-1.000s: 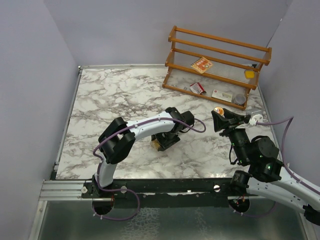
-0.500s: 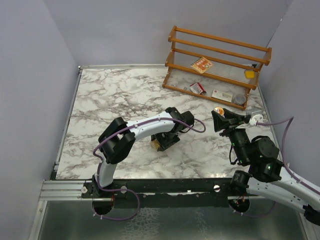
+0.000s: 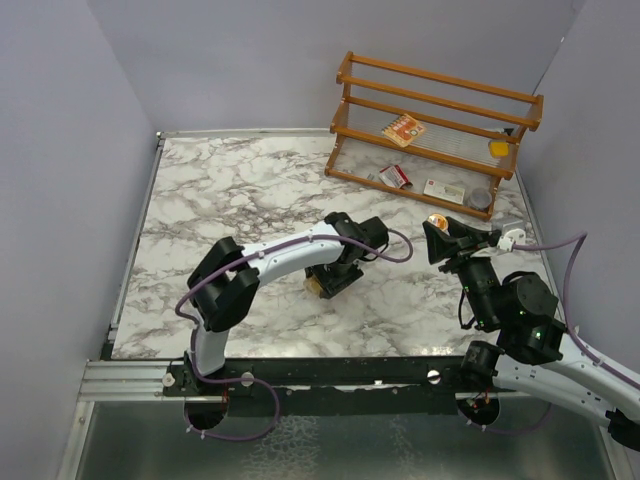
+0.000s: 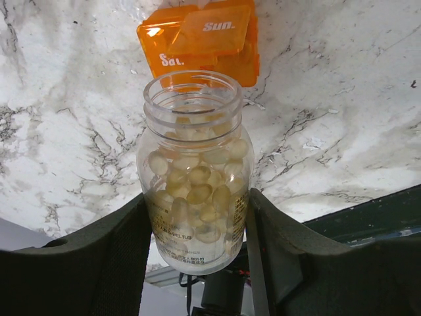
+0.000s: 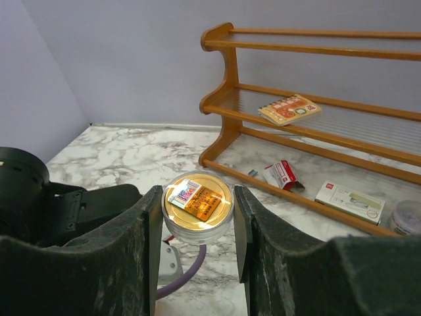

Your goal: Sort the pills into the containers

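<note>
My left gripper (image 4: pixel 197 217) is shut on a small clear jar (image 4: pixel 194 178) full of pale yellow pills (image 4: pixel 197 194). Its lid is off. The jar's open mouth points at an orange pill box (image 4: pixel 200 43) on the marble, whose lids read "Sat." and "Sun."; the "Sun." lid stands raised. From above, the left gripper (image 3: pixel 335 280) hides the box, and only the jar (image 3: pixel 316 288) peeks out. My right gripper (image 5: pixel 197 197) is shut on the jar's round lid (image 5: pixel 197 201), clear-rimmed with a gold top, and holds it above the table at the right (image 3: pixel 437 221).
A wooden rack (image 3: pixel 440 110) stands at the back right with an orange booklet (image 3: pixel 403 130) on its shelf. Along its bottom lie a red-and-white packet (image 3: pixel 394 177), a white box (image 3: pixel 444 191) and a grey round tin (image 3: pixel 479 197). A purple cable (image 5: pixel 187 273) hangs below the lid.
The left arm's elbow has swung slightly down and to the left, and its gripper stays over the same spot with the jar. The right arm has not moved.
</note>
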`<action>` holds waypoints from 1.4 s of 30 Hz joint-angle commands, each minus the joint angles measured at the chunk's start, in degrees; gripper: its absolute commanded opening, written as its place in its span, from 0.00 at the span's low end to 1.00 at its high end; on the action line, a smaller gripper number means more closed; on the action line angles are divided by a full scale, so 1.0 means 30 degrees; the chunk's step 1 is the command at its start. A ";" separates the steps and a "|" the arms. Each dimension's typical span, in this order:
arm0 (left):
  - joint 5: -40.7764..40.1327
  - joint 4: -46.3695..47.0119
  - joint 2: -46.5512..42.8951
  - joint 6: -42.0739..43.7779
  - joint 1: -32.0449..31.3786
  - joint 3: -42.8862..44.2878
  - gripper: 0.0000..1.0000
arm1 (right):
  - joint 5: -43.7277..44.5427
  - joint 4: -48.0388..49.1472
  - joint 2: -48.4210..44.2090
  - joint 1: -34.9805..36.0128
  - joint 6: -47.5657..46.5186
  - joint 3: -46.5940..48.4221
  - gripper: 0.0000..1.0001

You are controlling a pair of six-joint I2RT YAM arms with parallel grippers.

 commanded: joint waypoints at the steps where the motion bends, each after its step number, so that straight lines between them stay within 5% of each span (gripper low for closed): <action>1: 0.0291 0.0997 -0.1883 -0.0448 0.0072 -0.0770 0.00 | 0.0138 -0.0397 0.0065 -0.0006 0.0152 -0.0077 0.01; 16: 0.0573 0.5066 -0.7537 -0.2275 0.0017 -0.5035 0.00 | -0.0208 -0.0565 0.0913 -0.0015 0.0238 0.0368 0.01; 35: -0.0059 1.8087 -2.0099 -0.2984 -0.0247 -1.4906 0.00 | -0.4106 -0.0195 0.3602 -0.0019 0.0206 0.2581 0.01; 42: 0.0333 2.5410 -2.4737 -0.1811 -0.0312 -1.9940 0.00 | -0.9207 0.1153 0.3198 -0.0020 0.0057 0.2998 0.01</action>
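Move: The left hand holds the open pill bottle tipped onto its side; the lid, in the right hand's grip, is about 22 cm to its right, 2 cm ahead and 26 cm higher. The orange pill box is roughly 4 cm ahead of the left hand, 5 cm right and 5 cm below. From the right hand, the bottle is some 22 cm left, 2 cm back and 26 cm down; the red packet is about 26 cm ahead, 3 cm left and 33 cm below. Left hand lifts the held pill bottle about 13 cm, swinging it upright; right brings its lid 7 cm left. ##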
